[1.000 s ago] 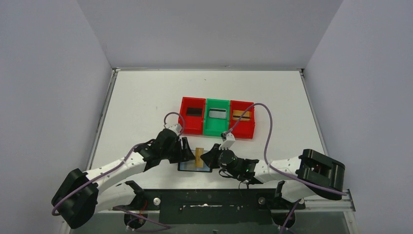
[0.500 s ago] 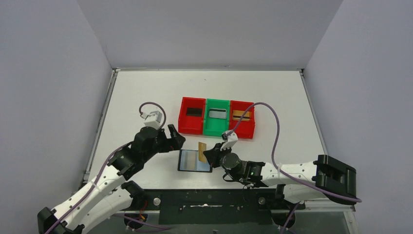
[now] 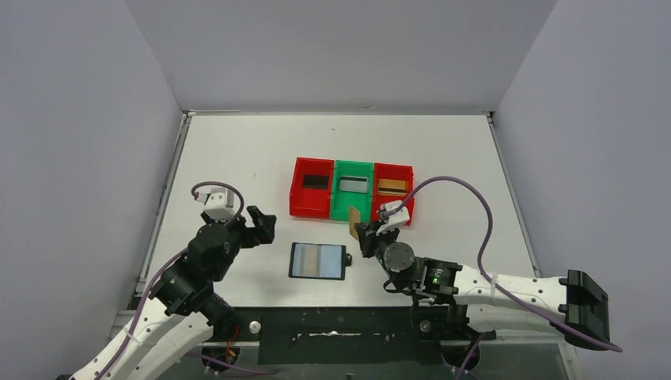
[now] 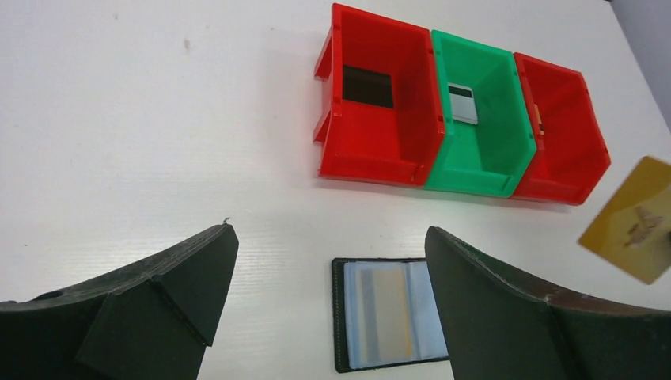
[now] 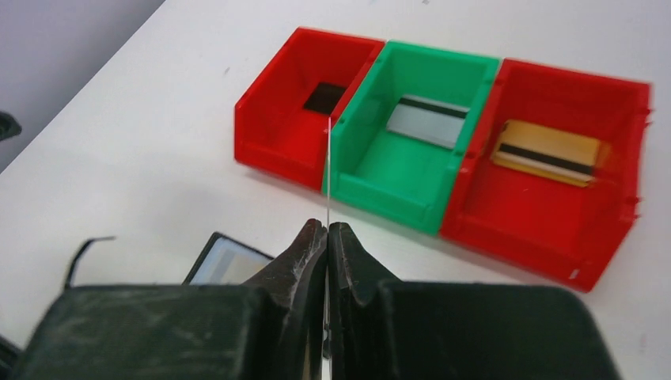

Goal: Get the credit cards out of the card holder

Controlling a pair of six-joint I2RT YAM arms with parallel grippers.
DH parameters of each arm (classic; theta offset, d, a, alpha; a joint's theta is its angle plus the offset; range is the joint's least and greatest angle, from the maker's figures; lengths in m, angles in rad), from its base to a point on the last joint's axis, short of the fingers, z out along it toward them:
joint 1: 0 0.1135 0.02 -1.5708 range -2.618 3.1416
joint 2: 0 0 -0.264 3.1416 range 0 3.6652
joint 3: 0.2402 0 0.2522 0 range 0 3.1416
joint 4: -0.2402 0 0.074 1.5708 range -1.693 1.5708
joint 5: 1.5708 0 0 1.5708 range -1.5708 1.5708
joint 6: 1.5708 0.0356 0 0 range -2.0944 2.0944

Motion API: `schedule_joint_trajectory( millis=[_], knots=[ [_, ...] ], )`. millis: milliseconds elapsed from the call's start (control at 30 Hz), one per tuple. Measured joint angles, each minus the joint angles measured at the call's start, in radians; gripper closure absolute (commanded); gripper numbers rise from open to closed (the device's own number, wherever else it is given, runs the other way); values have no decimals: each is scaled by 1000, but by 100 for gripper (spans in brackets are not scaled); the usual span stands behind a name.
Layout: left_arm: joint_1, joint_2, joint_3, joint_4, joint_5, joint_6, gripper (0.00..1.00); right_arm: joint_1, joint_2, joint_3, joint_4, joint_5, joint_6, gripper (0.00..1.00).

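The black card holder lies open and flat on the white table near the front edge, grey-blue pockets up. A tan credit card shows inside one pocket. My right gripper is shut on a gold credit card, held upright in the air just in front of the green tray, to the right of the holder. In the right wrist view that card is edge-on, a thin line rising from the gripper. My left gripper hangs wide open and empty, left of the holder and above the table.
Three joined trays stand behind the holder: a red tray holding a black card, a green tray holding a silver card, and a red tray holding a gold card with a black stripe. White walls enclose the table.
My right gripper has lifted the gold card out of the holder and carried it back and right toward the trays. My left gripper has opened and drawn back to the left.
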Motion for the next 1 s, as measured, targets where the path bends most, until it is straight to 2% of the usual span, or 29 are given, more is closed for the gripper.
schedule_joint_trajectory(
  millis=[267, 467, 667, 800, 1000],
  knots=[
    [0, 83, -1, -1, -37, 45, 7, -165, -71, 131, -249, 81, -111, 100],
    [0, 192, 24, -24, -47, 48, 6, -272, -63, 177, -351, 43, -228, 100],
    [0, 162, 26, -41, -39, 53, 6, -345, -49, 183, -356, -62, -442, 100],
    [0, 103, 26, -24, -26, 61, 6, -368, 16, 204, -360, -132, -577, 100],
    [0, 89, 26, -5, -26, 71, 6, -596, 146, 292, -406, -432, -708, 100]
  ],
)
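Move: Lying some 15 cm ahead and 11 cm to the right of the right hand, about 13 cm lower, is the right red bin that the gripped gold card is headed for; the green bin is about 15 cm ahead and 1 cm left of the hand. The card holder lies roughly 7 cm back, 12 cm left and 15 cm below. From the left hand, the right red bin is some 13 cm ahead and 38 cm right. Carrying the still-pinched gold card, the right hand swings about 11 cm forward and as far right towards the right red bin, rising 3 cm early, then sinking again; it rolls left side down by some 40 degrees, so the closed fingers tip farther downward. The open, empty left hand dips nearly 4 cm, then comes back up 3 cm. ##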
